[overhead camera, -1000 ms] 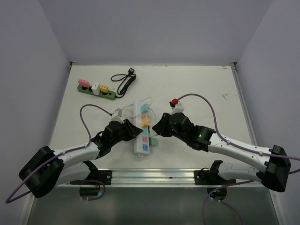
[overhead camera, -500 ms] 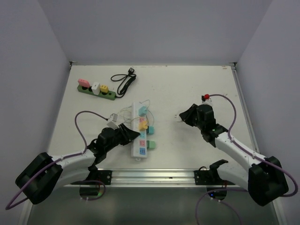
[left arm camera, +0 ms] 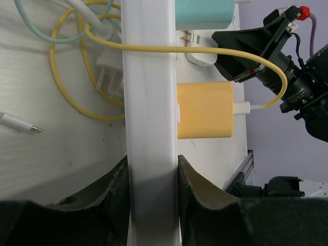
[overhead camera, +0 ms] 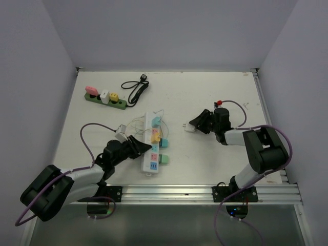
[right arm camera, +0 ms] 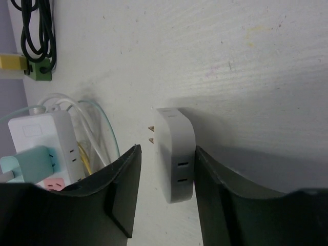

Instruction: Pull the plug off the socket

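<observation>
The white power strip socket (overhead camera: 151,149) lies mid-table, and my left gripper (overhead camera: 139,147) is shut on its middle; the left wrist view shows both fingers pressed against the strip (left arm camera: 151,102). A yellow plug (left arm camera: 205,110) and a teal plug (left arm camera: 205,13) sit in its right side, with a green plug (overhead camera: 164,159) nearer me. A white plug (overhead camera: 189,127) lies free on the table to the right of the strip, prongs toward it. My right gripper (overhead camera: 198,123) straddles that plug (right arm camera: 175,154), jaws open, with a gap at the left finger (right arm camera: 123,189).
A green power strip (overhead camera: 105,100) with pink, white and yellow plugs lies at the back left, next to a coiled black cable (overhead camera: 135,90). Yellow, white and teal cords (left arm camera: 77,61) loop left of the white strip. The table's right edge rail (overhead camera: 266,113) is near.
The right arm carried the white plug away from the strip to the right, laid it on the table and opened its jaws. The left gripper kept hold of the strip.
</observation>
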`<state>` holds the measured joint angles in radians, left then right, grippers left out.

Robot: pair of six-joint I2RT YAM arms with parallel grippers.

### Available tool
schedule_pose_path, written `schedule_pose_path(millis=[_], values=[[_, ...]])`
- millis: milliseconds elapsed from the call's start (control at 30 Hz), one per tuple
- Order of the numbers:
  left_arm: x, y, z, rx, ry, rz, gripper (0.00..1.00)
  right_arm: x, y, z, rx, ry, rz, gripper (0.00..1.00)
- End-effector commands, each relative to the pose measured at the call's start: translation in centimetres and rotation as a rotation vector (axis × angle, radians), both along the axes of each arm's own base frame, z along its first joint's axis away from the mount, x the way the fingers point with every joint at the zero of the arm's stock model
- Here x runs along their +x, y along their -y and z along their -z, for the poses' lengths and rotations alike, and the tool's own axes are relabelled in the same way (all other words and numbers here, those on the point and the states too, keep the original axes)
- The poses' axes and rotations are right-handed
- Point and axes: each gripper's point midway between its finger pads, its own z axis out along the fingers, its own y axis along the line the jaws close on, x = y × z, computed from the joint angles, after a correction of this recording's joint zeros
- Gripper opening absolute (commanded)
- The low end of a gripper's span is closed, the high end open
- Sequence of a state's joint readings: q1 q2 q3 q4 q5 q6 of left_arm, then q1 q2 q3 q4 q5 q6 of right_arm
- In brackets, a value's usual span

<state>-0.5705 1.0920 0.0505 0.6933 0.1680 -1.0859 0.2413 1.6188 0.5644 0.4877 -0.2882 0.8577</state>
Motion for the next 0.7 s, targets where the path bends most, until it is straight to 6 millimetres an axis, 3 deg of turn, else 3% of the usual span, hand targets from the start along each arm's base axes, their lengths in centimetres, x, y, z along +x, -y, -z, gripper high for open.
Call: schedule_pose_path(millis=[0,67,167,333,500,667], values=[[0.9,0.5,-3.0,-0.071,0.103,0.011,0.0,1.9,-0.5,-2.7,0.029,0.108,-0.027,0.5],[1.0,0.4,-3.0,-0.07,0.102,0.01,0.0,1.6,0.5,-2.1,-0.023,0.076,0.003,0.65],[1.3,0.3,-3.0,-0.066,0.1,0.008,0.0,1.0,2.2,-1.3,-0.111,0.036,0.048,0.77],[1.6,0.1,-3.0,-0.066,0.099,0.003,0.0,-0.3,3.4,-2.9,-0.199,0.057,0.032,0.81],[1.9,0.2,-3.3,-0.064,0.102,0.003,0.0,-2.5,2.5,-4.6,-0.215,0.083,-0.033,0.81],[2.1,0.2,-3.2,-0.055,0.101,-0.001,0.0,-5.3,-2.4,-8.2,-0.247,0.185,-0.12,0.81]])
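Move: The white plug stands on edge at the right hand's already parting fingertips, about 1 cm ahead, 1 cm left and 1 cm below. From the right hand, the power strip's middle lies some 22 cm left and 11 cm back, its teal adapter about 19 cm left and 2 cm ahead, and the blue plug roughly 16 cm left and 12 cm back. From the left hand, the white plug is about 13 cm ahead, 23 cm right and slightly lower. Sliding about 2.5 cm right while its fingers spread wide, the right hand frees the white plug, then climbs some 6 cm and draws back about 4 cm. Near the end it swings left, back towards the power strip, the wrist turning roughly 15 degrees through the lift. The left hand stays put, still gripping the strip's edge. ##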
